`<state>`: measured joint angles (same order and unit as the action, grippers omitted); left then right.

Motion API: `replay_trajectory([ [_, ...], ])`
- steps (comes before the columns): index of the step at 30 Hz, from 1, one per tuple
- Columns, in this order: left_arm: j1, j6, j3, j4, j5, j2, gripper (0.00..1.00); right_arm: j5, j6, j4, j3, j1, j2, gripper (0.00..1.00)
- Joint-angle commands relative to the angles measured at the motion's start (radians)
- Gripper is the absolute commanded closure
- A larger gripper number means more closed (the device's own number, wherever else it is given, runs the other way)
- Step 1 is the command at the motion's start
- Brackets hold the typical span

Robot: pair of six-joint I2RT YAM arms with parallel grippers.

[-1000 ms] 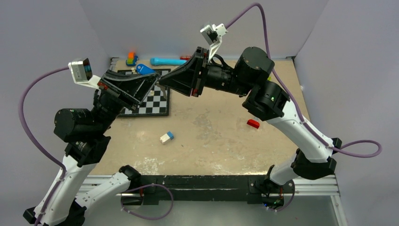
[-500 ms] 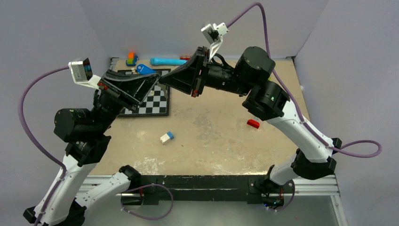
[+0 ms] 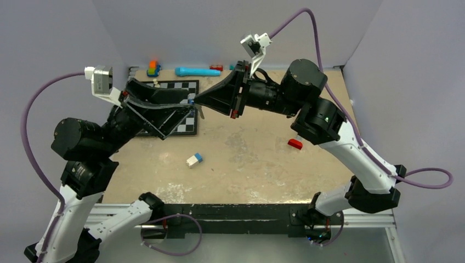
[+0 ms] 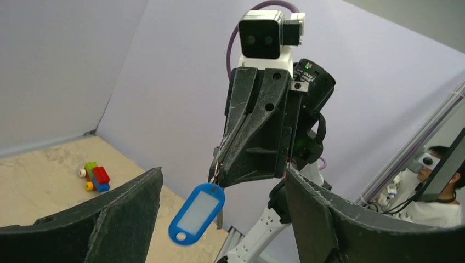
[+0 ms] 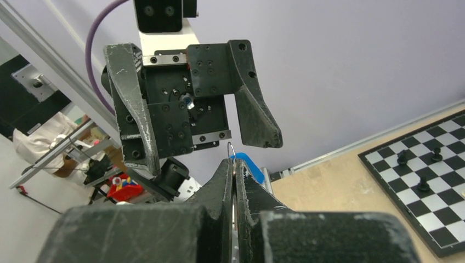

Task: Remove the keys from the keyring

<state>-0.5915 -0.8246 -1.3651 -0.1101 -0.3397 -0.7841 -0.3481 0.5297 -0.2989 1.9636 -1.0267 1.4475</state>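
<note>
In the left wrist view the thin wire keyring (image 4: 217, 164) is pinched at the tip of my right gripper (image 4: 220, 171), which is shut on it. A blue plastic key tag (image 4: 196, 213) hangs from the ring, and a pale silver key (image 4: 220, 220) dangles behind it. My left gripper (image 4: 223, 172) is open, its two fingers (image 4: 118, 216) spread to either side of the hanging tag without touching it. From above, the right gripper (image 3: 194, 100) meets the open left gripper (image 3: 186, 105) over the chessboard, high above the table. In the right wrist view the keyring (image 5: 230, 147) pokes out of the shut right gripper (image 5: 233, 163).
A chessboard (image 3: 183, 126) with small pieces lies under the grippers. A white-and-blue block (image 3: 194, 159) and a red piece (image 3: 295, 143) lie on the table. A blue cylinder (image 3: 196, 71) and stacked toy bricks (image 3: 153, 68) sit by the back wall.
My left gripper has opened and let go; the blue tag and key now hang from the right gripper alone. The right arm has shifted slightly right and the left arm has pulled back.
</note>
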Motion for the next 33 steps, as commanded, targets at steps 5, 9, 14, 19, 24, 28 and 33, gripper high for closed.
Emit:
replay_trajectory([
  [5,0.0,0.348,-0.273,-0.439,-0.068,-0.061,0.26,0.029,-0.085,-0.15,0.042,0.002,-0.075,1.0],
  [9,0.001,0.453,-0.422,-0.569,-0.161,-0.144,0.34,0.007,-0.142,-0.295,0.136,0.001,-0.039,1.0],
  [14,-0.001,0.48,-0.47,-0.61,-0.304,-0.213,0.44,0.021,-0.195,-0.429,0.208,0.001,-0.003,1.0],
  [19,0.0,0.522,-0.458,-0.619,-0.3,-0.228,0.45,0.033,-0.212,-0.475,0.219,0.001,0.012,1.0],
  [24,0.0,0.522,-0.453,-0.609,-0.328,-0.26,0.53,0.019,-0.212,-0.481,0.218,0.001,0.025,1.0],
  [28,0.0,0.535,-0.464,-0.624,-0.334,-0.281,0.68,0.02,-0.215,-0.488,0.223,-0.001,0.022,1.0],
  [33,0.0,0.574,-0.455,-0.669,-0.325,-0.28,0.76,0.019,-0.217,-0.497,0.231,-0.001,0.019,1.0],
])
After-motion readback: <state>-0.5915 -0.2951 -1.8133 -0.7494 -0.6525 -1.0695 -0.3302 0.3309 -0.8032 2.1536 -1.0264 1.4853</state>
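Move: My right hand already pinches the keyring, its loop about 1 cm to the left of that hand and level with it. From my open left hand the loop lies roughly 2 cm to the right, level with the hand. The blue tag hangs about 2 cm below the loop and 1 cm farther out. The key hangs some 3 cm below my left hand and 3 cm to its right. I draw the pinched keyring about 3 cm right with my shut right hand, then some 6 cm down, its fingers tipping just below level. My left hand backs off 3 cm, then comes forward again while following right and about 5 cm down, its upward-slanting fingers tipping some 30 degrees to level. They close most of the way around the loop, tips beside it; whether they pinch can't be seen. ##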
